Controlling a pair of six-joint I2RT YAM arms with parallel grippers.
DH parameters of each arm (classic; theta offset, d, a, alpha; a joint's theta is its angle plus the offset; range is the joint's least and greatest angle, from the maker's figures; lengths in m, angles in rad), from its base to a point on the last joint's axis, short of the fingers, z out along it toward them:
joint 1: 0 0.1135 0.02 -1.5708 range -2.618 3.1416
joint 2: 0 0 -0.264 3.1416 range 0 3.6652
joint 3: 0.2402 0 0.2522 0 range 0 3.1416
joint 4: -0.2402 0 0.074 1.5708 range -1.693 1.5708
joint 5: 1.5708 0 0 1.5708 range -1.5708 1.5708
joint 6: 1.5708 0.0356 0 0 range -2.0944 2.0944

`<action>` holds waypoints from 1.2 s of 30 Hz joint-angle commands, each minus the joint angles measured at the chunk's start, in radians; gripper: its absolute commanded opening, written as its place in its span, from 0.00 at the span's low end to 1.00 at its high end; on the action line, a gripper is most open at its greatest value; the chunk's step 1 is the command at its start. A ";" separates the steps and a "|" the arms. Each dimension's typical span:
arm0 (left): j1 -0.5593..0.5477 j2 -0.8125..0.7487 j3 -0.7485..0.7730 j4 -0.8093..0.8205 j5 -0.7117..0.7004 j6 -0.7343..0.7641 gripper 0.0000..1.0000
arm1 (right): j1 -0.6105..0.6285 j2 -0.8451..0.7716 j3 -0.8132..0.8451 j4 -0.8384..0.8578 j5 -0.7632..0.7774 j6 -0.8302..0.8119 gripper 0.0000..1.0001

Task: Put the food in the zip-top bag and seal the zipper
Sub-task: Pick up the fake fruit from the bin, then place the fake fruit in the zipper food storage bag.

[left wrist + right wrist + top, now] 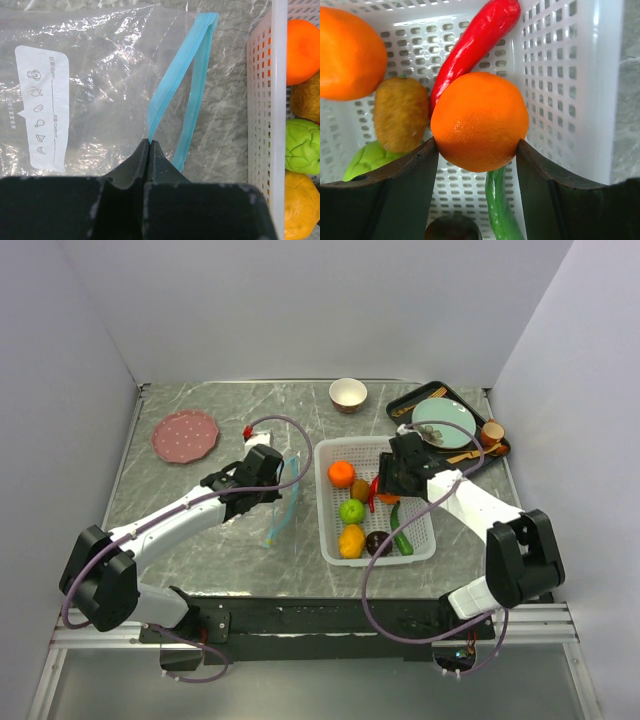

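The clear zip-top bag (100,75) lies on the table with its mouth lifted, left of the white mesh basket (260,100). My left gripper (150,142) is shut on one side of its teal zipper (182,75), whose two strips stand apart. In the basket, my right gripper (477,145) has both fingers pressed against an orange (479,120). Around it lie a second orange (350,52), a kiwi (400,112), a red chili (472,42), a green apple (367,157), a green pepper (500,205) and a dark fruit (452,230). A yellow fruit (351,540) sits near the front.
A pink plate (185,435) lies at the back left, a small bowl (347,393) at the back middle. A black tray (400,405) at the back right holds a teal plate (445,420), wooden spoons and a brown cup (492,431).
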 commanded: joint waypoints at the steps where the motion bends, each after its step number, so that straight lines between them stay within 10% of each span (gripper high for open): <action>1: -0.004 -0.008 0.033 0.018 -0.005 -0.015 0.01 | 0.000 -0.128 -0.003 0.025 -0.016 0.013 0.32; 16: 0.004 -0.002 0.074 0.001 0.047 -0.079 0.01 | 0.089 -0.323 -0.069 0.249 -0.348 0.166 0.32; 36: 0.004 -0.106 0.079 -0.015 0.069 -0.110 0.01 | 0.364 -0.076 0.049 0.442 -0.382 0.256 0.32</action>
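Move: The right gripper already holds the orange in the bin. From it the bag's mouth lies about 24 cm left and roughly level fore and aft, perhaps a centimetre higher. On the way stand the kiwi 7 cm left and level, the green apple 9 cm left and 4 back, and the other orange 11 cm left and 5 ahead, all slightly lower. The left gripper pinches the bag's edge, with the mouth's middle some 3 cm ahead, 3 right and 4 below. Keep the right gripper closed on the orange and lift it straight up out of the bin, then carry it about 20 cm left and a little back, over the bin's side towards the bag's mouth, sinking slightly at the end. Roll its left side up some 35 degrees, turning counter-clockwise. Meanwhile keep the left pinch, raising the zipper edge about 3 cm and easing it slightly right. ##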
